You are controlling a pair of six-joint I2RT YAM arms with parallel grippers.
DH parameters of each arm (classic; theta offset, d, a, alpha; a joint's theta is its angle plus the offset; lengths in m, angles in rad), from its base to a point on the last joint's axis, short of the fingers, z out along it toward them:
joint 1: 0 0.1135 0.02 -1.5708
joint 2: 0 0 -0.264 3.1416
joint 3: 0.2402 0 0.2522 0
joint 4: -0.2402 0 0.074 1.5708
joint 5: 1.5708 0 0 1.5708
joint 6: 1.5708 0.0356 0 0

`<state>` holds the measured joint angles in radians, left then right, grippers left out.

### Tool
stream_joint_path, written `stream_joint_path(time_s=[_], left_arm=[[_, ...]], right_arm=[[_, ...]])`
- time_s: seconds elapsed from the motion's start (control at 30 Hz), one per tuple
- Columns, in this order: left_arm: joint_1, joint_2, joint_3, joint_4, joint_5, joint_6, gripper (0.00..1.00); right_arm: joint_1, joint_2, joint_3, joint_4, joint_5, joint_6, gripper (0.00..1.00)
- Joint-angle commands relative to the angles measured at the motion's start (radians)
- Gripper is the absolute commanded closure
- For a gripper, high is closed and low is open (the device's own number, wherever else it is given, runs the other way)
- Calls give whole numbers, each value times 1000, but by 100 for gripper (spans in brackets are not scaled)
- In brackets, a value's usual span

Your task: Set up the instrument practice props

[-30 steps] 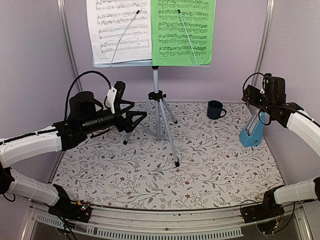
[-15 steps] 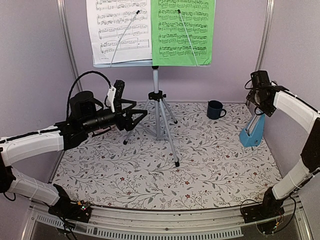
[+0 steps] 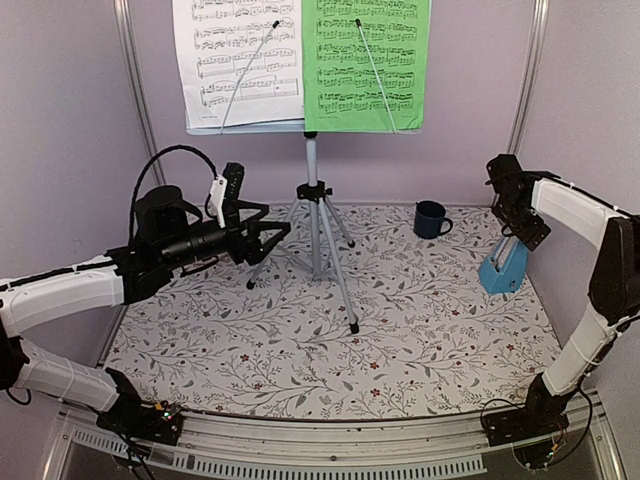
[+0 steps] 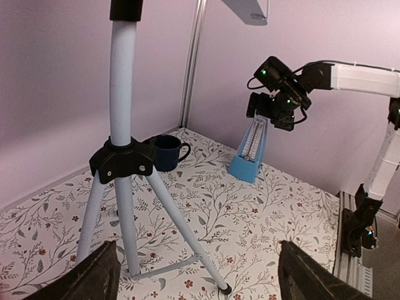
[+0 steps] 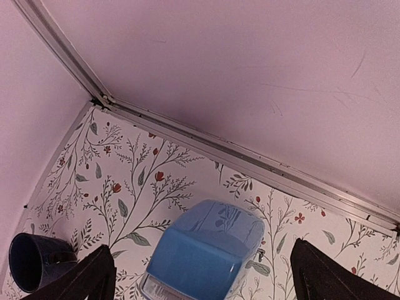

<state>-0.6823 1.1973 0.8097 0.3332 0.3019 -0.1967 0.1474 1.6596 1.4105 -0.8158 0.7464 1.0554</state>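
The music stand (image 3: pixel 312 190) stands upright at the back centre on its silver tripod (image 4: pixel 122 187). A white page (image 3: pixel 238 60) and a green page (image 3: pixel 365 62) rest on it under thin wire holders. The blue pyramid metronome (image 3: pixel 503 262) stands by the right wall and shows from above in the right wrist view (image 5: pixel 203 256). My left gripper (image 3: pixel 272 232) is open and empty, just left of the tripod. My right gripper (image 3: pixel 522 232) is open and empty, right above the metronome's top, its fingertips (image 5: pixel 94 275) spread either side of it.
A dark blue mug (image 3: pixel 431 219) stands on the flowered table cover (image 3: pixel 330 350) at the back right, left of the metronome. Lilac walls and metal corner posts (image 3: pixel 135 90) close in the back and both sides.
My right gripper has swung down and in from higher up beside the right wall to just over the metronome. My left arm has hardly moved.
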Motion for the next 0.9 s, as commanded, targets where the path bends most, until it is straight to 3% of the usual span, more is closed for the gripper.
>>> stream_joint_path(time_s=[0.0,0.4,0.87], left_arm=[[17,-10,-6,21,3,-10,13],[17,-24,-18,21,-2,-23,14],[18,12,-3,44,2,-20,15]], right_arm=[[-4,40,-9,5,13,44,1],[-4,151,-5,38,16,92,6],[48,70,-102,160,33,-67,34]])
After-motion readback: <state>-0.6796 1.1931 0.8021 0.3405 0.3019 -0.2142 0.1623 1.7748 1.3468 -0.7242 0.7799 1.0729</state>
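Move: Almost directly beneath the open right hand stands the blue metronome, its middle about 10 cm below and 1 cm ahead. The dark mug is roughly 17 cm to the metronome's left and 17 cm farther out. The music stand's nearest foot lies some 42 cm left of the right hand, 13 cm nearer the base. From the left hand, the metronome is about 55 cm right, 13 cm ahead and 20 cm lower. Sinking about 5 cm and easing barely 1 cm forward, the right hand brings its wide-open fingers down astride the upper part of the metronome. It tips down slightly, then stops there and closes the fingers by about a third until they come up against the metronome's sides. ##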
